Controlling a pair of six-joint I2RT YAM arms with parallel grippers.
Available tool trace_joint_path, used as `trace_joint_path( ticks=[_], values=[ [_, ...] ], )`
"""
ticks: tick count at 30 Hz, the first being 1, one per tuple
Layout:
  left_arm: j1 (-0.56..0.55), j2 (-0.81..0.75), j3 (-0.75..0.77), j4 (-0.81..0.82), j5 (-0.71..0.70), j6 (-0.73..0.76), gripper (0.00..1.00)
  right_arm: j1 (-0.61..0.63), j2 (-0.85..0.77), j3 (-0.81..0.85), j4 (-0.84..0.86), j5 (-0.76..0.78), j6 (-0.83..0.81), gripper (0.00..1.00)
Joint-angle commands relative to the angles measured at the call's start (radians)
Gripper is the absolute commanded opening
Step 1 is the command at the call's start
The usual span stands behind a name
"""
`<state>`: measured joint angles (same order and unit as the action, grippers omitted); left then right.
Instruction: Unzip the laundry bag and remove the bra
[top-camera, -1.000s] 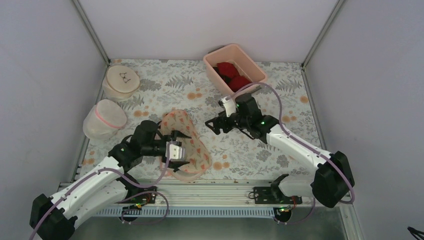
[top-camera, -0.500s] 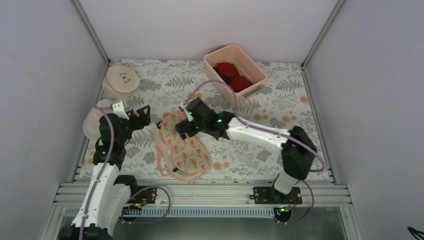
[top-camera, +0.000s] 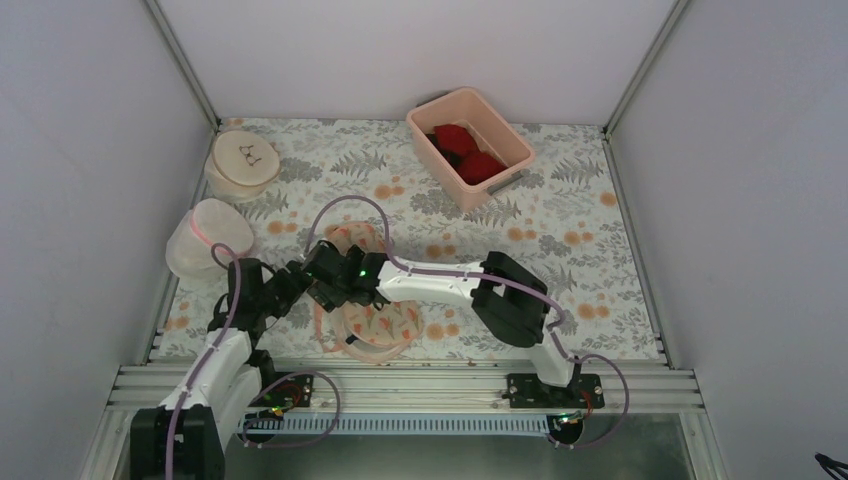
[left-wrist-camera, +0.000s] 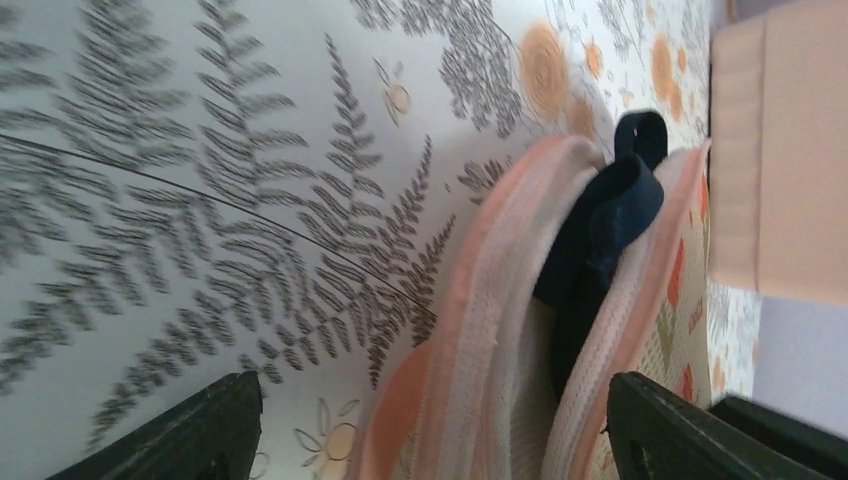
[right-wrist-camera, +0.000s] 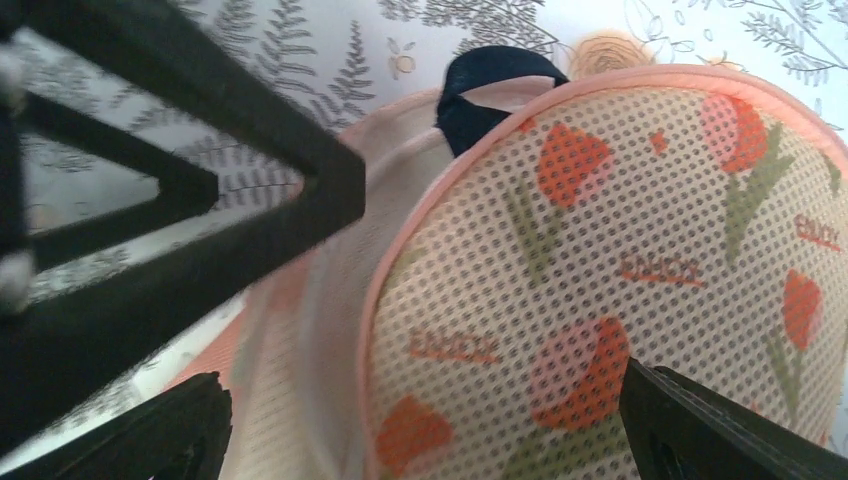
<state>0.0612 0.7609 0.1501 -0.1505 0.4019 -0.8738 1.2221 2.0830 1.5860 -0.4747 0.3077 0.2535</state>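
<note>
The laundry bag (top-camera: 375, 318), cream mesh with orange-red flowers and pink trim, lies flat near the table's front. In the left wrist view its two pink-trimmed edges (left-wrist-camera: 500, 330) stand apart, and the dark navy bra (left-wrist-camera: 600, 225) shows between them, a strap loop sticking out at the far end. The strap also shows in the right wrist view (right-wrist-camera: 490, 90), beside the bag's top (right-wrist-camera: 600, 260). My left gripper (top-camera: 297, 281) is open, its jaws astride the bag's edge (left-wrist-camera: 430, 440). My right gripper (top-camera: 325, 277) is open just above the bag's left side (right-wrist-camera: 430, 440), close to the left gripper's fingers (right-wrist-camera: 180, 190).
A pink bin (top-camera: 468, 135) with red garments stands at the back. A round beige bag (top-camera: 243, 160) and a white mesh dome bag (top-camera: 208, 237) stand at the left. The right arm (top-camera: 440, 285) stretches across the bag.
My left gripper came down and right from beside the dome bag to the bag's left edge. My right gripper moved left and nearer along the bag, meeting the left one.
</note>
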Motion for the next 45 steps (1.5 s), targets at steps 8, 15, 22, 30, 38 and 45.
trace_joint_path(
  ticks=[8,15,22,30,38,45],
  values=[
    [-0.067,0.113,-0.049,0.197,-0.007,0.037,0.51,-0.009,0.080,0.057,0.033,0.146,-0.076,1.00],
    [-0.076,0.134,-0.049,0.226,-0.011,0.055,0.04,-0.011,0.078,0.043,0.040,0.194,-0.092,1.00],
    [-0.075,0.132,-0.049,0.232,-0.012,0.059,0.02,-0.021,0.070,0.043,0.009,0.278,-0.095,1.00],
    [-0.077,0.121,-0.048,0.233,-0.011,0.062,0.02,-0.044,0.007,0.002,0.003,0.316,-0.078,1.00],
    [-0.075,0.109,-0.049,0.230,-0.013,0.068,0.02,-0.086,-0.046,-0.047,-0.033,0.332,-0.031,1.00],
    [-0.075,0.110,-0.047,0.230,-0.015,0.072,0.02,-0.107,-0.142,-0.122,-0.025,0.301,-0.015,1.00]
  ],
)
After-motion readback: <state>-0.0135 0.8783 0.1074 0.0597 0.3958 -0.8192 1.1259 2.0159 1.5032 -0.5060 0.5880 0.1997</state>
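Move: For the left hand, the laundry bag's left rim lies just between its open fingers, about 2 cm to the right, 1 cm ahead and 1 cm below. For the right hand, the loose edge of the bag's printed flap is some 4 cm right, level fore-and-aft and 4 cm below. Mostly under the flap is the navy bra, about 11 cm right, 6 cm back and 6 cm below the right hand. The left hand eases a couple of centimetres right and down, shuts its fingers on the bag's left rim and then holds there as an anchor. The right hand, fingers wide open throughout, dips about 1.5 cm and goes forward with a finger under the flap's loose edge, then swings off to the right and finally up, pushing the flap along for roughly 10 cm away from the left hand while its fingers tilt forward and turn slightly clockwise. ##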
